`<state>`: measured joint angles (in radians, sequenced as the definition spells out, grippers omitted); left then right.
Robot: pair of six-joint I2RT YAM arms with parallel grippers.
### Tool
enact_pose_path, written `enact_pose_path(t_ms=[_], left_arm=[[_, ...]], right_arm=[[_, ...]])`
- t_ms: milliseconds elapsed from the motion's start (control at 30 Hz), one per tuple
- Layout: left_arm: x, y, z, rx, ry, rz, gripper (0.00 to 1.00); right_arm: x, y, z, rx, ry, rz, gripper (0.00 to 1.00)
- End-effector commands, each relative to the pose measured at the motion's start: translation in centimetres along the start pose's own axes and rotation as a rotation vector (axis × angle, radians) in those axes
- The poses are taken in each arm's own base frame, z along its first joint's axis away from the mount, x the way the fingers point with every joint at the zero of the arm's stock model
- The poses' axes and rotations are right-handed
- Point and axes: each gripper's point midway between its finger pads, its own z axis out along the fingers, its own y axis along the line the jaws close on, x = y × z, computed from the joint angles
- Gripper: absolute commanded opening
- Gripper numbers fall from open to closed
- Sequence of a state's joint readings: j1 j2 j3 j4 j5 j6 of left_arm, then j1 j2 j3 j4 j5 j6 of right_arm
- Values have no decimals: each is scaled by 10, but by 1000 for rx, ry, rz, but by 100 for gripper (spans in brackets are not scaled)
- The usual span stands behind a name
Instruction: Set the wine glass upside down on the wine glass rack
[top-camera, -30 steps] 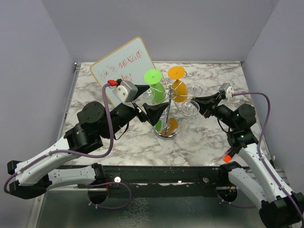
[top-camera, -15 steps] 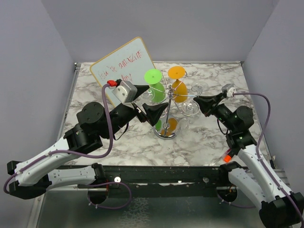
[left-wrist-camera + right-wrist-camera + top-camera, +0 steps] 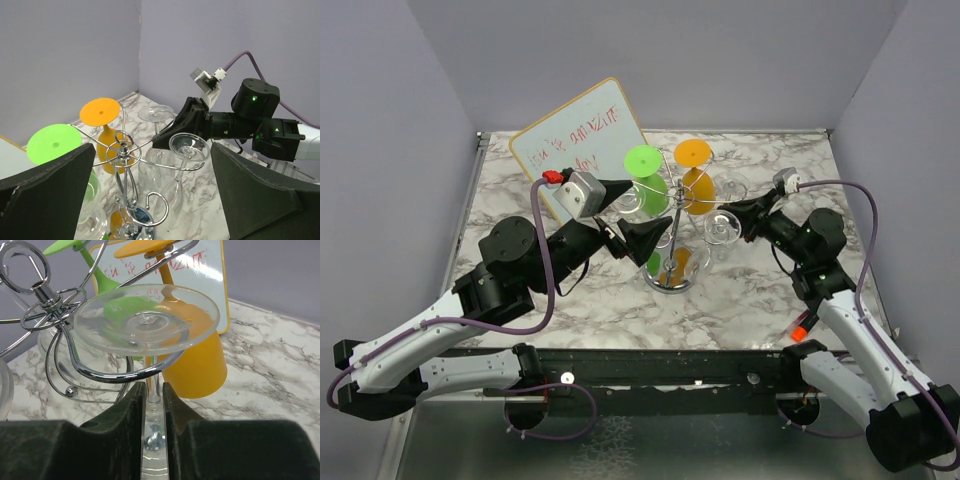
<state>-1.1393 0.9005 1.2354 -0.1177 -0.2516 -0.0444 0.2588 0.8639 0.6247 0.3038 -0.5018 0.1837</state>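
Observation:
A clear wine glass (image 3: 145,320) hangs upside down, its round foot resting on a curled arm of the chrome wine glass rack (image 3: 42,295). My right gripper (image 3: 150,386) is shut on its stem just below that arm, on the rack's right side (image 3: 732,215). The left wrist view shows another clear glass (image 3: 189,146) tilted in the wire loop. My left gripper (image 3: 642,210) hovers wide open on the left of the rack post (image 3: 670,215), holding nothing.
A green glass (image 3: 645,165), an orange glass (image 3: 692,152) and another clear glass (image 3: 730,187) hang on the rack's other arms. A whiteboard (image 3: 570,145) leans at the back left. Grey walls close in three sides of the marble table (image 3: 750,300).
My right gripper has carried the clear glass leftward in to the rack, and its foot now sits over a wire arm. The left arm barely moved.

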Motion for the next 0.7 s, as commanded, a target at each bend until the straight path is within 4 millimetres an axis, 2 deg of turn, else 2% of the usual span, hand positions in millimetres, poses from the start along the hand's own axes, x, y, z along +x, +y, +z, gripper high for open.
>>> enact_pose_path(t_ms=[0, 367, 500, 667], left_arm=[[0, -1, -3, 5, -8, -4, 99], [-1, 1, -4, -2, -11, 3, 99], [-1, 2, -5, -2, -12, 4, 99], [2, 5, -7, -18, -12, 4, 99]], right_arm=[[-7, 9, 0, -48, 7, -5, 27], [-18, 8, -15, 20, -31, 10, 60], [-23, 10, -25, 54, -44, 38, 66], [-27, 9, -44, 117, -80, 51, 69]])
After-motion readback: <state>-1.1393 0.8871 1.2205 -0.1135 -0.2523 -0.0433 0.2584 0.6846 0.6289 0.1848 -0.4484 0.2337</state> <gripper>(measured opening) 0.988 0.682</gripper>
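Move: The clear wine glass hangs upside down in the rack's ring, its stem between your right fingers: its middle is about 1 cm ahead, 1 cm left and 3 cm below. From this hand the other clear glass hangs some 8 cm back and 5 cm left, the orange glass 11 cm ahead and 6 cm left, and the rack's centre ring about 11 cm left, level ahead, 3 cm up. From the left hand the glass lies roughly 15 cm ahead, 18 cm right and 20 cm below. Open the right gripper wide around the stem of the clear wine glass, keeping the hand nearly in place at first to let go of it. Then, still opening, draw the hand about 3 cm back and 3 cm up, easing slightly right, away from the glass and the rack, with hardly any wrist turn. ##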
